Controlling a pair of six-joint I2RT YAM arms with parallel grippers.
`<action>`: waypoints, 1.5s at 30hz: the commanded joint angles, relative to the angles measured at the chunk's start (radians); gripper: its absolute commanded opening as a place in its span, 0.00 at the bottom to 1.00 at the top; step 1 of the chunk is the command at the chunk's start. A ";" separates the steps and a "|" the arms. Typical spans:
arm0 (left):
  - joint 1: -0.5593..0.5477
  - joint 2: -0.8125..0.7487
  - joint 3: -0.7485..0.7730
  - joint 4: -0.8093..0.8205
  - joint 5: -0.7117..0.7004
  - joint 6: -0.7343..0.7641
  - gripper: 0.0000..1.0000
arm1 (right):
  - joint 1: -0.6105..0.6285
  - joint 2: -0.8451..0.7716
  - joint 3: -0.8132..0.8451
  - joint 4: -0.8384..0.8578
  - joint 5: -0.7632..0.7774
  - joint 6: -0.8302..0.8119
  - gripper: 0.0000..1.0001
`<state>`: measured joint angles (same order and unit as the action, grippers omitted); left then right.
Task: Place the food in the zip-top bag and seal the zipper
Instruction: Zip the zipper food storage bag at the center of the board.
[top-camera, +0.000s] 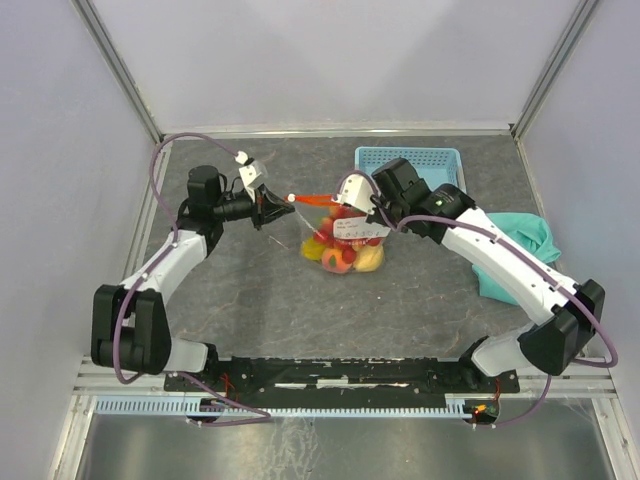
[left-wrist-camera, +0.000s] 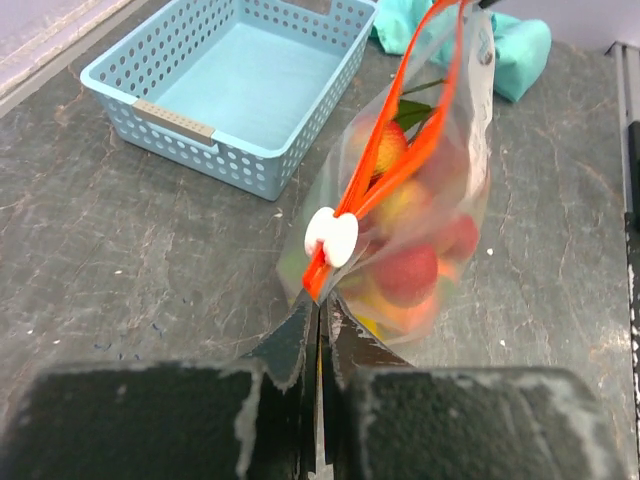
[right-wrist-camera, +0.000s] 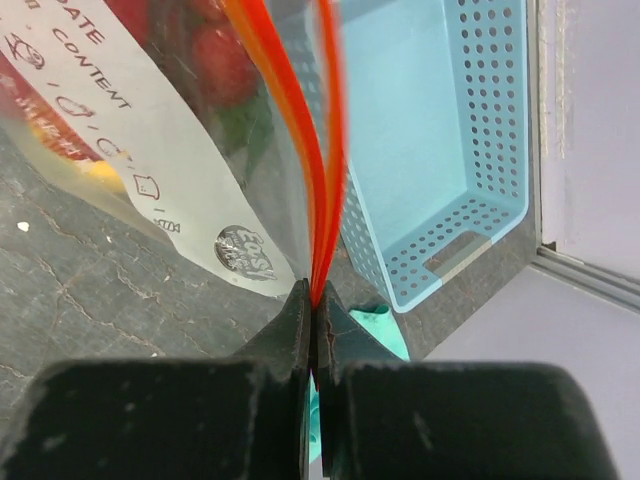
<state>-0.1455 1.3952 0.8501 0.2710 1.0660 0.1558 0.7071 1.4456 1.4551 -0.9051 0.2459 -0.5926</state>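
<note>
The zip-top bag (top-camera: 344, 243) hangs between my two grippers above the table, with the food (top-camera: 340, 255) inside: red, yellow and orange pieces (left-wrist-camera: 410, 270). My left gripper (top-camera: 272, 211) is shut on the left end of the red-orange zipper (left-wrist-camera: 400, 165), just behind the white slider (left-wrist-camera: 332, 236). My right gripper (top-camera: 378, 217) is shut on the other end of the zipper (right-wrist-camera: 320, 200). The two strips stand apart along the mouth. The white label (right-wrist-camera: 150, 160) faces the right wrist camera.
A light-blue basket (top-camera: 408, 160) stands empty behind the bag, also in the left wrist view (left-wrist-camera: 230, 85) and the right wrist view (right-wrist-camera: 440, 150). A teal cloth (top-camera: 520, 245) lies at the right under my right arm.
</note>
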 joint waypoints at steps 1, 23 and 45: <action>0.005 -0.086 0.072 -0.310 -0.049 0.257 0.03 | -0.049 -0.091 -0.041 0.078 0.052 -0.024 0.01; -0.054 -0.276 -0.016 -0.305 -0.173 0.235 0.03 | -0.048 -0.106 0.080 0.054 -0.525 0.078 0.65; -0.081 -0.355 -0.023 -0.342 -0.187 0.299 0.03 | -0.018 0.256 0.352 0.147 -0.816 -0.034 0.77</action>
<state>-0.2192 1.0821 0.8143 -0.0834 0.8780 0.3851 0.6926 1.6749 1.7267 -0.7364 -0.5236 -0.5571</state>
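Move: Some 20 cm to the left of the right hand and about 3 cm farther out sits the white zipper slider, nearly level with it in height. From that hand the fruit in the bag lies about 9 cm left, 5 cm nearer the base and 12 cm down; the blue basket is roughly 14 cm ahead, 8 cm right and 17 cm below. The slider is only about 2 cm ahead of the left hand and 1 cm above it. Letting go of the bag's far zipper end, the right hand swings about 16 cm left towards the slider, arching back and up on the way, then forward and down, fingers opening to three quarters while the wrist turns and rolls some 30 degrees. The left hand keeps its pinch below the slider and draws that corner about 5 cm back and a little up. ##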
